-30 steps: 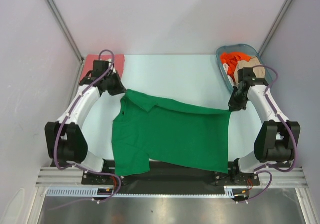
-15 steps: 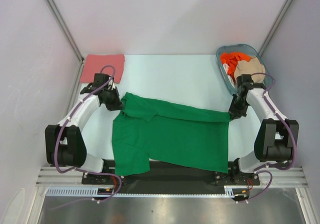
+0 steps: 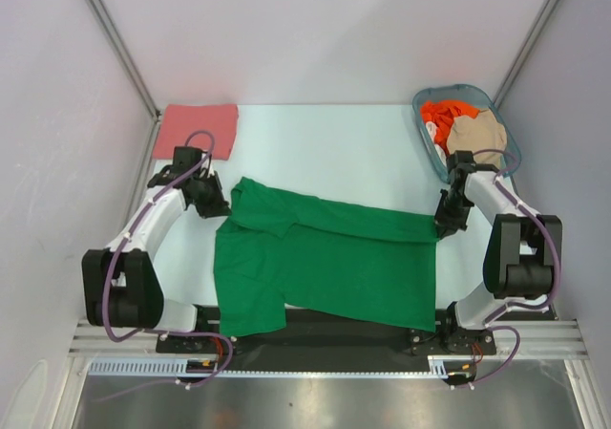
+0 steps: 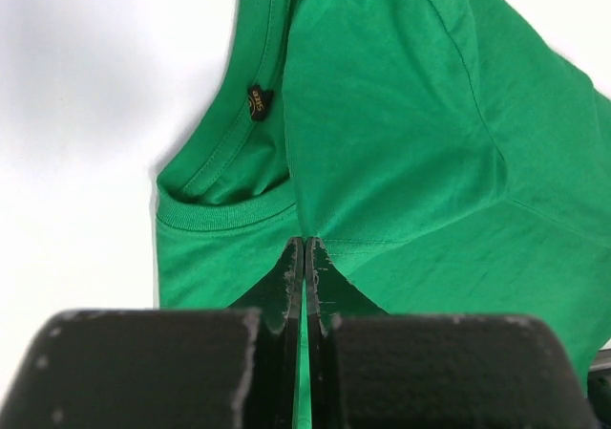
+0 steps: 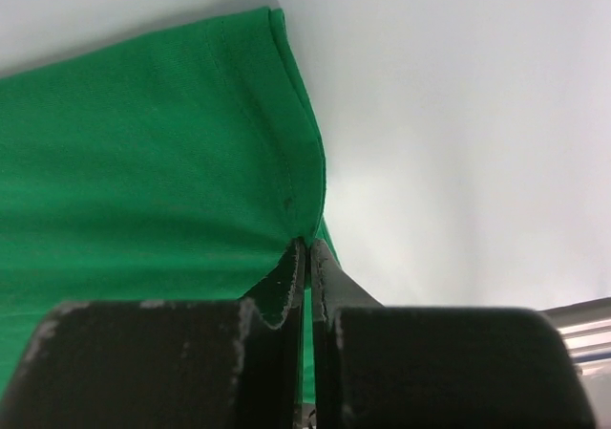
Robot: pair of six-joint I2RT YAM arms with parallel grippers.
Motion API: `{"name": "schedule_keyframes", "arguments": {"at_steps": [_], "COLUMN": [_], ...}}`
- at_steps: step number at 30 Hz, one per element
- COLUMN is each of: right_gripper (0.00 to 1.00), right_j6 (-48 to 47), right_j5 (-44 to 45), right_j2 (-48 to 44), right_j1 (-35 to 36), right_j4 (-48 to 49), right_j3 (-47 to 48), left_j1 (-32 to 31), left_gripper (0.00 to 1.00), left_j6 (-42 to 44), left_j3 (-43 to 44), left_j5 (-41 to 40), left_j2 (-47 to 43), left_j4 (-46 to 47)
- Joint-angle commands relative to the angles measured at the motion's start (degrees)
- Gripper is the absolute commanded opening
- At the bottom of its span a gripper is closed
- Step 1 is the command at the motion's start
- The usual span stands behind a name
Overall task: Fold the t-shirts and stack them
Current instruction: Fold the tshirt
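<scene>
A bright green t-shirt [image 3: 325,262] lies across the middle of the table, its far edge folded over toward the near side. My left gripper [image 3: 221,203] is shut on the shirt's far left corner beside the collar [image 4: 224,176]; cloth shows between its jaws [image 4: 304,247]. My right gripper [image 3: 443,221] is shut on the far right hem corner [image 5: 305,243]. A folded salmon-pink t-shirt [image 3: 199,123] rests at the far left. An orange-red t-shirt [image 3: 441,116] and a beige t-shirt [image 3: 477,135] lie in the basket.
The blue-grey plastic basket [image 3: 428,145] stands at the far right corner. Slanted frame posts [image 3: 115,42] rise at both back corners. The green shirt's near edge hangs over the dark front rail [image 3: 334,333].
Both grippers have drawn the shirt's far edge toward the near side and lowered it, so the fold lies flatter. The left arm has moved off the pink shirt.
</scene>
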Motion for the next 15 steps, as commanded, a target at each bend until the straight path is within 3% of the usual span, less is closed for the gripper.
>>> {"name": "schedule_keyframes", "arguments": {"at_steps": [1, 9, 12, 13, 15], "right_gripper": [0.02, 0.05, 0.13, 0.22, 0.29], "right_j6": [0.5, 1.2, 1.3, 1.6, 1.7], "right_j5": [1.1, 0.3, 0.0, 0.7, -0.1], "right_j2": [0.6, 2.7, 3.0, 2.8, 1.0], "right_j1": [-0.4, -0.4, -0.4, -0.4, -0.4], "right_j4": [0.9, 1.1, -0.4, -0.9, -1.5], "right_j3": [0.0, 0.2, 1.0, 1.2, 1.6], "left_j1": [0.5, 0.5, 0.5, 0.5, 0.5], "left_gripper": [0.0, 0.0, 0.0, 0.0, 0.0], "left_j6": [0.7, 0.6, 0.2, 0.0, -0.2], "left_j3": [-1.2, -3.1, -5.0, -6.4, -7.7], "left_j5": [0.7, 0.4, 0.3, 0.1, -0.2], "left_j2": [-3.1, -3.7, -5.3, -6.0, -7.8], "left_j4": [0.7, 1.1, 0.9, 1.2, 0.7]}}
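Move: The left hand holds the collar end of the green t-shirt's turned-over flap; its laying spot is about 4 cm back and 5 cm below. The red folded cloth is about 21 cm ahead and 9 cm left of this hand; the shirt's far left corner about 7 cm ahead and 4 cm right. The right hand holds the flap's hem end, its laying spot straight below, about 1 cm; the basket's middle is roughly 27 cm ahead and 6 cm right. Back and down, the left hand draws its end of the flap some 2.5 cm towards the robot and 1.5 cm lower over the shirt's body, fingers still shut on the cloth. The right hand sinks about 1 cm almost on the spot, then opens its fingers partway and lets the hem edge loose between them. ##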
